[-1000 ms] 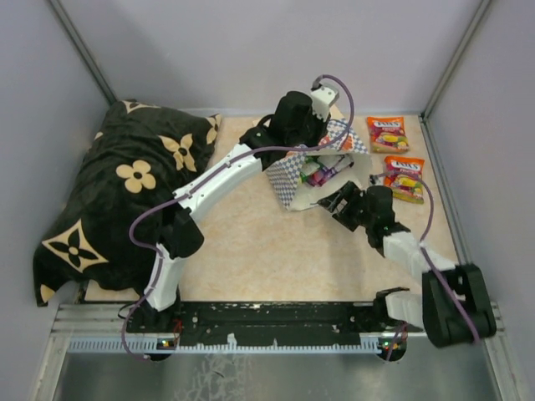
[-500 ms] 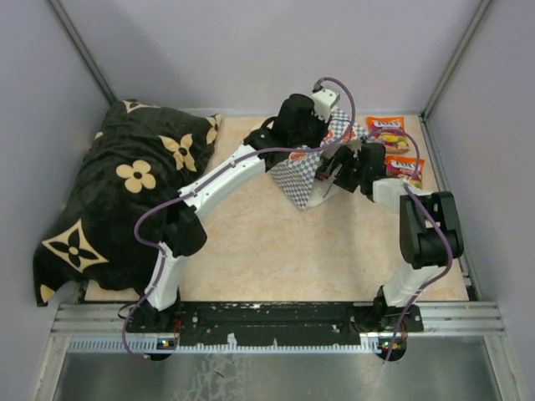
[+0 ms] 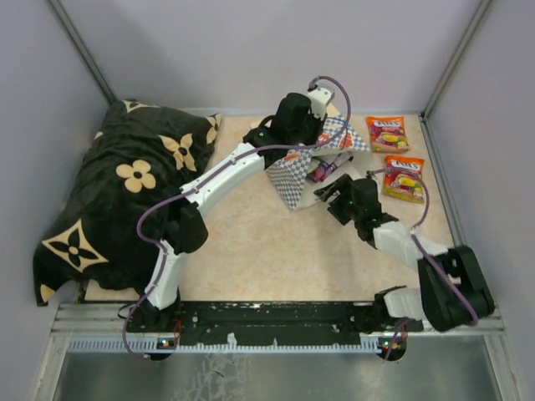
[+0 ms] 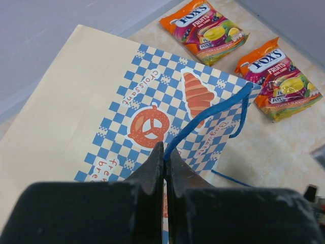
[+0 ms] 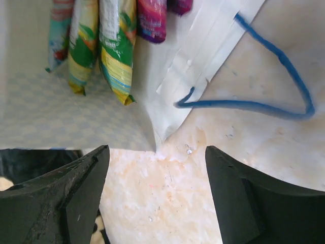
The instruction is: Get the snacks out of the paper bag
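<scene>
The paper bag point(image 3: 294, 174) lies on its side at the back of the table, mouth toward the right. My left gripper point(image 4: 166, 155) is shut on its blue cord handle point(image 4: 213, 109), above the bag point(image 4: 101, 96). My right gripper point(image 3: 329, 197) is open above the table just in front of the bag's mouth, nothing between its fingers point(image 5: 155, 152). Inside the bag point(image 5: 56, 122) I see several snacks: green point(image 5: 114, 51), teal point(image 5: 60, 30) and purple point(image 5: 151, 18) packets. Two orange snacks point(image 3: 387, 132) point(image 3: 403, 177) lie on the table right of the bag.
A black flower-patterned cushion point(image 3: 125, 192) fills the left of the table. The bag's second blue handle point(image 5: 264, 104) lies loose on the tabletop. Grey walls close in the back and both sides.
My right gripper went up against the bag's mouth half a second ago and has drawn back toward the near side, empty. The left gripper has kept its hold on the handle.
</scene>
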`<state>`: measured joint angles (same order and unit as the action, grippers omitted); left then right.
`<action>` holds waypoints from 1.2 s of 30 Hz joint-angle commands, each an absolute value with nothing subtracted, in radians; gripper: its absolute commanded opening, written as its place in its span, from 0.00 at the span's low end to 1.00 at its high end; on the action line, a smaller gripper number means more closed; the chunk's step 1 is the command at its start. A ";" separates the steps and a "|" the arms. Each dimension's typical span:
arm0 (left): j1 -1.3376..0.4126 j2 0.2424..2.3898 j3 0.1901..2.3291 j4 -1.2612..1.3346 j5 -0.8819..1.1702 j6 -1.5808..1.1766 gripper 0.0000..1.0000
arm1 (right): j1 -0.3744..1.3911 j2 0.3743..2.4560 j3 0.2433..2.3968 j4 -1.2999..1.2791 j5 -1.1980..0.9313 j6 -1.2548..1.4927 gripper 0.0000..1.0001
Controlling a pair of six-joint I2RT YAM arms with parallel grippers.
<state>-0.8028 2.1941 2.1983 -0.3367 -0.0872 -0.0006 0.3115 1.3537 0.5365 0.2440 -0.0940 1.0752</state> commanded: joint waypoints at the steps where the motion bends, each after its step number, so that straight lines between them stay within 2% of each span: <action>1: -0.780 2.166 2.192 -0.319 -0.085 -0.003 0.00 | 0.310 1.133 0.532 0.030 0.089 1.059 0.78; 4: -0.778 2.167 2.189 -0.318 -0.081 -0.007 0.00 | 0.309 1.019 0.548 -0.106 0.083 1.000 0.77; 7: -0.778 2.170 2.186 -0.308 -0.081 -0.004 0.00 | 0.310 0.961 0.609 -0.218 0.055 0.943 0.72; 11: -0.775 2.174 2.190 -0.298 -0.087 -0.008 0.00 | 0.308 0.984 0.632 -0.103 -0.017 0.959 0.60; 15: -0.775 2.158 2.179 -0.302 -0.086 -0.028 0.00 | 0.307 1.130 0.661 0.113 -0.043 0.995 0.53; 23: -0.775 2.110 2.121 -0.281 -0.089 -0.058 0.00 | 0.308 1.485 0.669 0.490 -0.102 1.101 0.50; 36: -0.778 2.117 2.116 -0.278 -0.066 -0.084 0.00 | 0.355 1.821 0.757 0.770 -0.047 1.195 0.51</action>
<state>-0.7826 2.1651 2.1254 -0.3134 -0.0734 -0.0677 0.3248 1.7645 0.6983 0.5785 -0.0967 1.1500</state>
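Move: My open right hand is just short of the paper bag's mouth. The green snack stick inside lies about 12 cm ahead, 4 cm left and 6 cm below. The purple stick beside it is also about 12 cm ahead, not off to either side. The nearer Fox's bag is roughly 19 cm right and 7 cm ahead. From my left hand, the green stick is some 22 cm below, 2 cm back and 3 cm left. I first lift my right hand about 6 cm, drawing it back and to the right, while narrowing the fingers to about half open. Then I swing it roughly 11 cm forward, down and left into the bag's mouth, bringing the fingers to the near end of the green stick without closing. My left hand keeps its pinch on the blue handle, holding the mouth open. ##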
